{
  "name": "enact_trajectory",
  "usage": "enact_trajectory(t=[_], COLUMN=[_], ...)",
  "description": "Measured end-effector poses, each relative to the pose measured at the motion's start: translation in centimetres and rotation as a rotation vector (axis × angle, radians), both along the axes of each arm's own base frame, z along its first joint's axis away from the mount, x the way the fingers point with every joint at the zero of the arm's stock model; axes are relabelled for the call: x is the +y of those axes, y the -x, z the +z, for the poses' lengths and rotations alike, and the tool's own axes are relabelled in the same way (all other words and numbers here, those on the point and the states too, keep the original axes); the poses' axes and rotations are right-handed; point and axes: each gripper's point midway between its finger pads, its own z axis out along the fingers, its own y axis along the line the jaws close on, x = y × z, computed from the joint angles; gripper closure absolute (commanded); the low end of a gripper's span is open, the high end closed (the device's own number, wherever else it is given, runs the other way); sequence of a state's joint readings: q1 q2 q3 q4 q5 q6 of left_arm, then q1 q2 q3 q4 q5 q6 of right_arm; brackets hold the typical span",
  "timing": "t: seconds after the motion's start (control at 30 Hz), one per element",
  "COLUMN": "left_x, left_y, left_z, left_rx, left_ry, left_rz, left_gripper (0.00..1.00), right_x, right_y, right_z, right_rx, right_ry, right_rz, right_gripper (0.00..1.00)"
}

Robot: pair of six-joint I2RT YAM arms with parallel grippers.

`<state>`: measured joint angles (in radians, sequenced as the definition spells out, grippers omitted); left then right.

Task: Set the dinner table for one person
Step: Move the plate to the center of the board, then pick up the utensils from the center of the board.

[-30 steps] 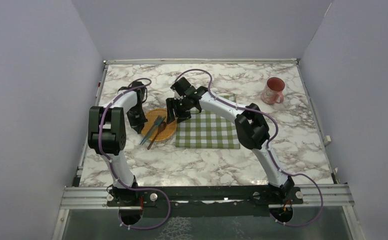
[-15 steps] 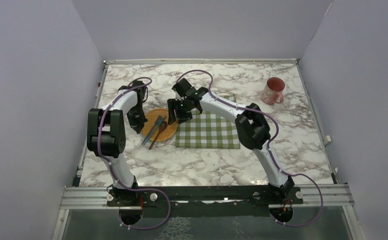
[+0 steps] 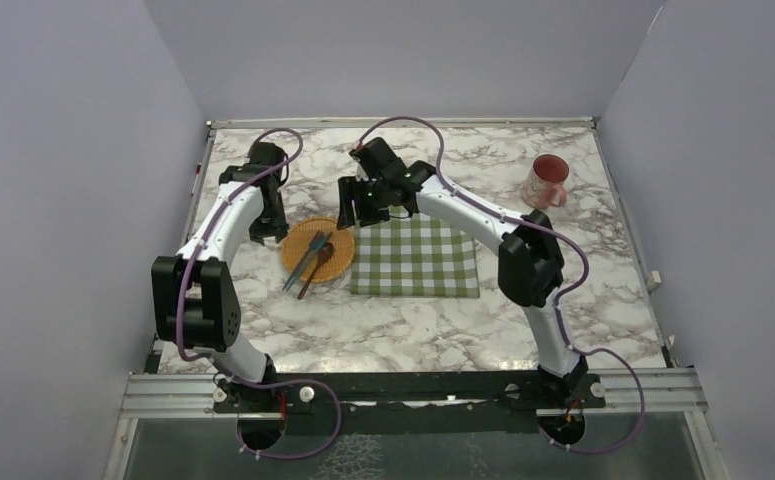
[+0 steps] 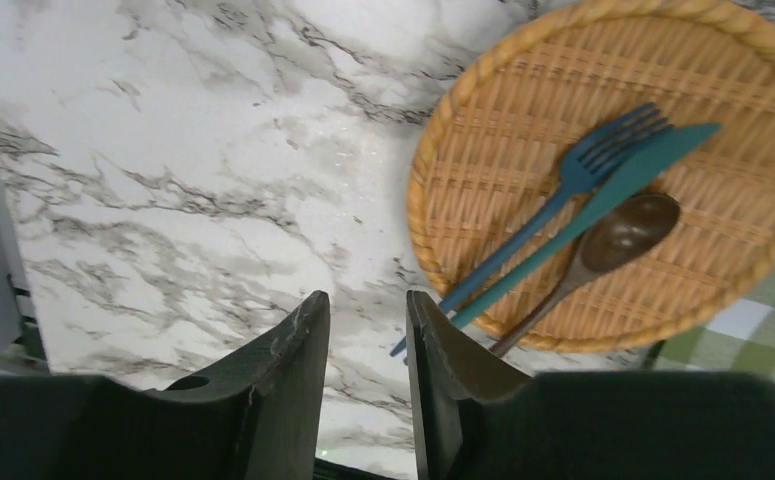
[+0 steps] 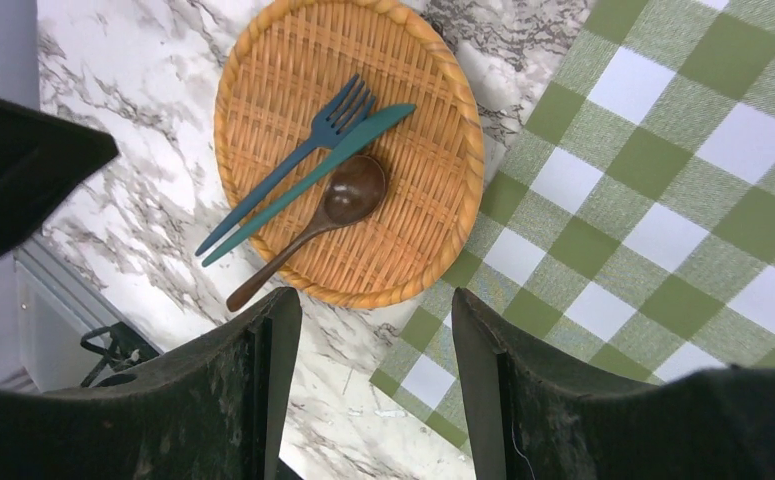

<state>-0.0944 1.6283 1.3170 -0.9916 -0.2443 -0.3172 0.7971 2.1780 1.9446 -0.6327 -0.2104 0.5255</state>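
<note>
On the marble dinner table (image 3: pixel 443 330) lies a round woven plate (image 3: pixel 335 266) holding a blue fork (image 4: pixel 583 170), a teal knife (image 4: pixel 653 165) and a brown spoon (image 4: pixel 618 230). Its right rim touches the green-and-white checked cloth (image 3: pixel 413 258). My left gripper (image 4: pixel 366 312) hovers over bare marble just left of the plate, its jaws a little apart with nothing between them. My right gripper (image 5: pixel 373 325) hangs open above the plate's edge where marble and cloth (image 5: pixel 663 200) meet, also empty. From above, the left gripper (image 3: pixel 266 234) is beside the plate's left rim and the right gripper (image 3: pixel 347 220) behind its far right rim.
A pink mug (image 3: pixel 546 182) stands at the back right of the table. Grey walls close in the left, back and right sides. The metal frame (image 3: pixel 413 388) with both arm bases runs along the near edge.
My left gripper has come off the plate's left rim, moved back and opened slightly. My right gripper has lifted back from the plate's right rim. The plate stays put.
</note>
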Motion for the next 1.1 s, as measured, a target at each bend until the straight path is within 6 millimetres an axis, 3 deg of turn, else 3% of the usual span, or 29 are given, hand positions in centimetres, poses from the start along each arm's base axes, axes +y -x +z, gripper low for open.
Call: enact_trajectory(t=[0.13,0.43,0.63,0.83,1.1], left_x=[-1.6,-6.9,-10.3,-10.1,-8.8], left_y=[0.5,0.9,1.8,2.3,2.3], left_z=[0.5,-0.3,-0.4,-0.7,-3.0], left_rx=[-0.038,-0.030,-0.015,0.008,0.091], left_ry=[0.076,0.232,0.199,0.109,0.024], left_rz=[-0.086,-0.292,-0.469,-0.504,-0.485], left_gripper=[0.48,0.45,0.45,0.45,0.44], right_x=[-0.3,-1.1,-1.9,-3.0,-4.2], right_y=[-0.1,0.2,0.4,1.4,2.4], right_z=[1.1,0.8,2.5,4.3,4.1], right_rx=[-0.024,-0.021,-0.045,-0.060,-0.042], right_ry=[-0.005,0.022,0.019,0.007,0.028], right_rz=[-0.010,-0.024,-0.038,-0.045,-0.047], right_gripper=[0.38,0.38,0.37,0.37,0.37])
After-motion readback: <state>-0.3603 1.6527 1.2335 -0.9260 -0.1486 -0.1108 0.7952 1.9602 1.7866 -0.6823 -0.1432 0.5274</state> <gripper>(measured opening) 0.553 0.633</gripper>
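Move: The left hand's next thing, the cutlery lying slantwise on the plate, is about 8 cm to its right, 3 cm back and 9 cm below. The plate's middle is some 9 cm right, level with the hand and 10 cm below; the checked cloth's middle is about 30 cm right and 1 cm ahead, 10 cm down. From the right hand the cutlery lies roughly 9 cm left, 4 cm back and 11 cm below. The left hand, already clear of the plate's rim, spreads its nearly shut fingers to about half open and sweeps some 10 cm right and a little back over the plate, turning about 30 degrees clockwise to line up with the cutlery handles, then eases back left a couple of centimetres while sinking about 3 cm towards them, without touching. Meanwhile the right hand, still open and empty, draws off from the plate over the cloth, about 4 cm right and 4 cm up and slightly back. ##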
